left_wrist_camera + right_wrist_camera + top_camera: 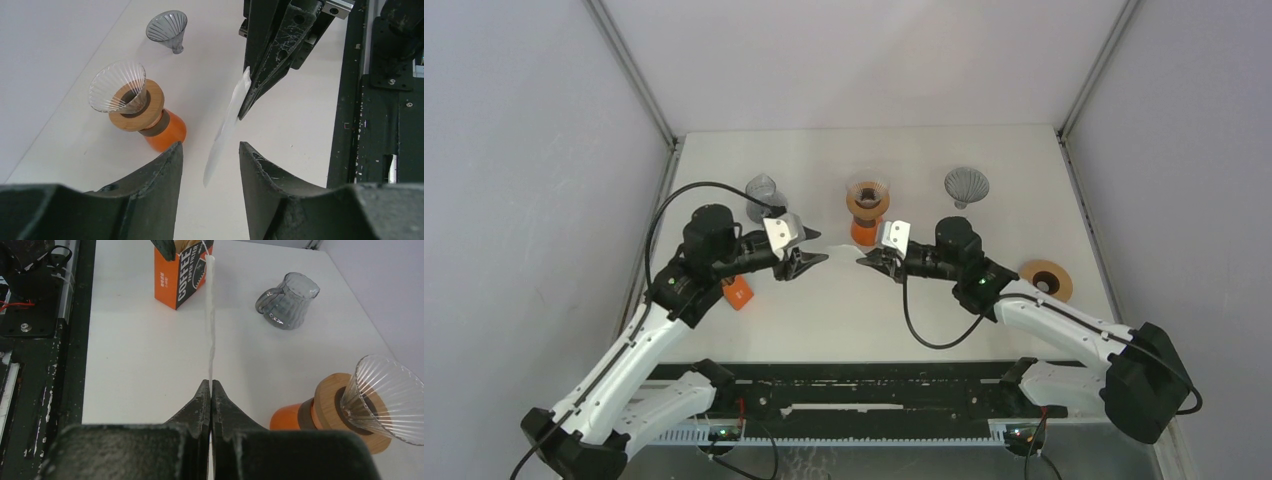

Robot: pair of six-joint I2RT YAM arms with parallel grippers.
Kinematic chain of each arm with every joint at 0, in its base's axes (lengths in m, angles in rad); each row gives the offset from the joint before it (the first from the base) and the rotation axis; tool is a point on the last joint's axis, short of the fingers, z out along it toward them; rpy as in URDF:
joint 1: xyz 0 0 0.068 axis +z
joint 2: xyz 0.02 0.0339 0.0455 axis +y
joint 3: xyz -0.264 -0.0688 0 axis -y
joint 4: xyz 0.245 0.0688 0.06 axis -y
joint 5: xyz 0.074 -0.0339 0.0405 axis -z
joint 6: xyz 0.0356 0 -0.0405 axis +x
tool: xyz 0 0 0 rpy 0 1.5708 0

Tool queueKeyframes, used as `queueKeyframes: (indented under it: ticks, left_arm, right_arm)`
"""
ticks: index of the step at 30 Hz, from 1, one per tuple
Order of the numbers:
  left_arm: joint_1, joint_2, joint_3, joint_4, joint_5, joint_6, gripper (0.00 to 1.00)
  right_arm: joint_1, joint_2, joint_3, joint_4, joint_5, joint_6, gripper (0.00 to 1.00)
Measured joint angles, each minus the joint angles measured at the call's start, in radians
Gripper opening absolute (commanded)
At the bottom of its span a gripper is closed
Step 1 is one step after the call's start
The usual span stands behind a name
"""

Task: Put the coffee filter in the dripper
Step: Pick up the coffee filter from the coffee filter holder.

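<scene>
The coffee filter (211, 330) is a thin white sheet seen edge-on, held in the air between the two arms. My right gripper (210, 382) is shut on its near end. The filter's (227, 125) free end reaches in between the fingers of my left gripper (210, 146), which stands open with a gap on each side of the paper. The dripper (866, 200) is a clear ribbed glass cone in a wooden collar on an orange base, just behind the two grippers (817, 259) (865, 260). It stands upright and is empty.
An orange coffee filter box (738, 291) lies by the left arm. A grey glass carafe (762, 192) stands at the back left and a grey ribbed cone (966, 185) at the back right. A wooden ring (1046, 278) lies at the right. A black rail (854, 385) runs along the near edge.
</scene>
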Motion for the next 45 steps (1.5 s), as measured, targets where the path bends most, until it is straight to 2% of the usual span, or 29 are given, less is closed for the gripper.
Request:
queueKeyframes:
  ticks: [7, 16, 33, 45]
  left_arm:
    - [-0.001, 0.021, -0.019, 0.023, 0.041, 0.019, 0.32]
    - [-0.001, 0.02, -0.021, 0.037, 0.057, 0.022, 0.21]
    - [0.051, 0.004, -0.021, 0.008, 0.161, 0.005, 0.19]
    - [0.076, 0.007, -0.021, 0.009, 0.164, -0.014, 0.16]
  right_arm:
    - [0.031, 0.001, 0.0, 0.0, 0.0, -0.005, 0.0]
    - [0.045, 0.002, 0.0, 0.0, 0.001, -0.021, 0.0]
    - [0.05, 0.003, 0.0, -0.002, 0.005, -0.058, 0.0]
    - [0.056, 0.003, 0.0, -0.008, 0.003, -0.075, 0.0]
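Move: The coffee filter is already pinched in my right hand, its middle about 3 cm to that hand's left and 1 cm ahead. From my half-open left hand that middle lies some 4 cm to the right and 1 cm back, with the free edge between the fingers. The dripper is about 12 cm ahead of my left hand, 8 cm right and 8 cm lower, with the carafe some 9 cm beneath it; the orange filter box is roughly 20 cm left, level fore and aft, and 18 cm down. I close my left fingers from half open to nearly shut around the filter's free edge, first easing about 1 cm down and to the right onto it, then drifting back about 1 cm and returning left, with a slight clockwise turn. My right hand keeps its pinch on the other edge, shifting just over 1 cm back and 1 cm left towards my left hand, then holding nearly still. ##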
